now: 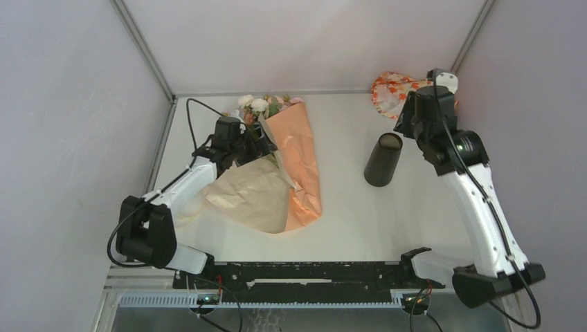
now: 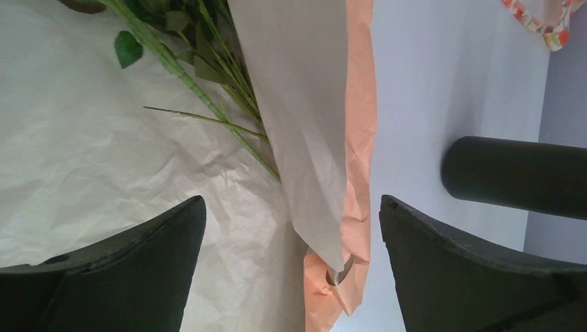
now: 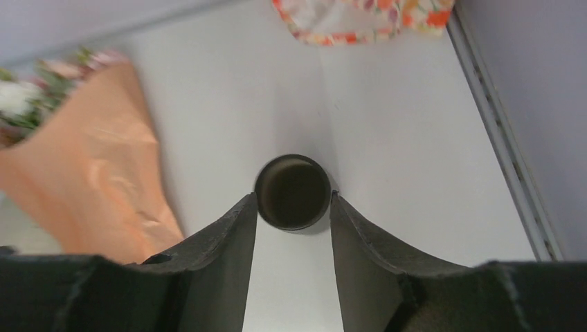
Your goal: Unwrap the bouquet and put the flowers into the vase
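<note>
The bouquet (image 1: 299,159) lies partly unwrapped left of centre, its peach paper (image 3: 90,166) folded back over a spread tan sheet (image 1: 249,197). The flowers (image 1: 259,105) point to the far edge, and their green stems (image 2: 208,97) rest on the tan sheet. My left gripper (image 1: 259,142) hovers wide open over the paper (image 2: 291,200) just below the stems, holding nothing. The dark vase (image 1: 383,160) stands upright right of centre. My right gripper (image 3: 294,196) hangs above it, jaws apart, both fingertips well above the rim (image 3: 293,225).
An orange-and-white floral cloth (image 1: 391,90) lies bunched in the far right corner behind the right arm. The vase (image 2: 516,176) shows to the right in the left wrist view. Grey walls close in the table on three sides.
</note>
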`<state>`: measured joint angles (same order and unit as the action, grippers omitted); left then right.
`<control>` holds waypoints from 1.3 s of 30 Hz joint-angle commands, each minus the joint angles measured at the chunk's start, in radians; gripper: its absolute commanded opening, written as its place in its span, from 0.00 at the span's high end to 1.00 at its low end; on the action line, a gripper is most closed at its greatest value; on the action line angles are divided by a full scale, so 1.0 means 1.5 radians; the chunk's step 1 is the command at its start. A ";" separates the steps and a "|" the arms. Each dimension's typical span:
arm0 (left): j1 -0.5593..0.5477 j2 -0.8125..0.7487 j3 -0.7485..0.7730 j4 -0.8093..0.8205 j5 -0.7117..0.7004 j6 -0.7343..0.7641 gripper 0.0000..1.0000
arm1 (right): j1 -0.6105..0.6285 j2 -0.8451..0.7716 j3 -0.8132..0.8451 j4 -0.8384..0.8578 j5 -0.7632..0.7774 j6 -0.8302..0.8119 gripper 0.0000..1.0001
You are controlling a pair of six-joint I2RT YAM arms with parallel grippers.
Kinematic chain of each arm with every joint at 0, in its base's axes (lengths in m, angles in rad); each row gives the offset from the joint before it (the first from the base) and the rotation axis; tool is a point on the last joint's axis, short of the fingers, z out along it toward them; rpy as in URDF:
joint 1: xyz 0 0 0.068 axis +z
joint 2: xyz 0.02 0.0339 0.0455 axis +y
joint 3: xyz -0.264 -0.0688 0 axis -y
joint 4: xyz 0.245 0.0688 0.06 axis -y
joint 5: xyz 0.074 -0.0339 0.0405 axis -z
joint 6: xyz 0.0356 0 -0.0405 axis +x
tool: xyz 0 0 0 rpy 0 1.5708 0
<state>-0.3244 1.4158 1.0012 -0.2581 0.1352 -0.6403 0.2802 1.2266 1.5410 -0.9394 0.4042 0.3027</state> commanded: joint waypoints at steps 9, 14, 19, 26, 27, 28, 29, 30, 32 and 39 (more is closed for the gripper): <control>-0.055 0.202 0.186 -0.015 -0.012 -0.009 0.07 | 0.094 -0.079 -0.006 0.079 -0.003 0.013 0.48; -0.067 0.254 0.247 -0.034 0.003 -0.010 0.52 | 0.097 -0.093 -0.036 0.100 -0.011 0.011 0.48; -0.095 0.262 0.309 -0.044 -0.009 -0.008 1.00 | 0.096 -0.111 -0.068 0.120 -0.015 0.004 0.47; -0.127 0.328 0.459 -0.050 0.065 -0.020 1.00 | 0.089 -0.119 -0.095 0.127 -0.030 0.003 0.46; -0.133 0.339 0.484 -0.042 0.076 -0.022 1.00 | 0.088 -0.120 -0.098 0.127 -0.032 0.003 0.46; -0.139 0.352 0.499 -0.030 0.088 -0.023 1.00 | 0.086 -0.121 -0.101 0.127 -0.034 0.002 0.46; -0.145 0.367 0.518 -0.021 0.102 -0.025 1.00 | 0.084 -0.121 -0.103 0.127 -0.037 0.001 0.46; -0.150 0.390 0.535 -0.009 0.119 -0.027 1.00 | 0.082 -0.123 -0.106 0.128 -0.041 0.001 0.46; -0.162 0.430 0.564 0.018 0.170 -0.036 1.00 | 0.078 -0.124 -0.112 0.129 -0.048 0.001 0.46; -0.203 0.546 0.626 0.095 0.266 -0.055 0.96 | 0.073 -0.125 -0.116 0.123 -0.056 0.000 0.46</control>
<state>-0.5930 2.1727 1.8870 -0.2054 0.4107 -0.7006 0.3950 1.0618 1.3659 -0.7956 0.3309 0.3077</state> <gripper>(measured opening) 0.025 0.535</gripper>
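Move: The raised free edge of the wrapping paper's right flap lies about 5 cm ahead of the left hand, 7 cm to its right and 4 cm below. The flower stems show roughly 5 cm ahead, 2 cm right and 14 cm down, with the flower heads some 19 cm ahead and 2 cm left, about 10 cm down. The vase stands about 40 cm to the right, level fore and aft, its middle 5 cm lower. From the right hand the flap edge is some 34 cm left, 7 cm ahead and 21 cm down. The left hand, fingers wide, reaches right, forward and down to the flap's edge, shuts on it and pinches the paper, then lifts it about 10 cm while sweeping some 17 cm farther right towards the vase, turning clockwise and sinking a little at the end. The right hand, empty and half open, rises about 5 cm clear of the vase, shifts some 4 cm left and slightly back, then sinks again to its starting height. ##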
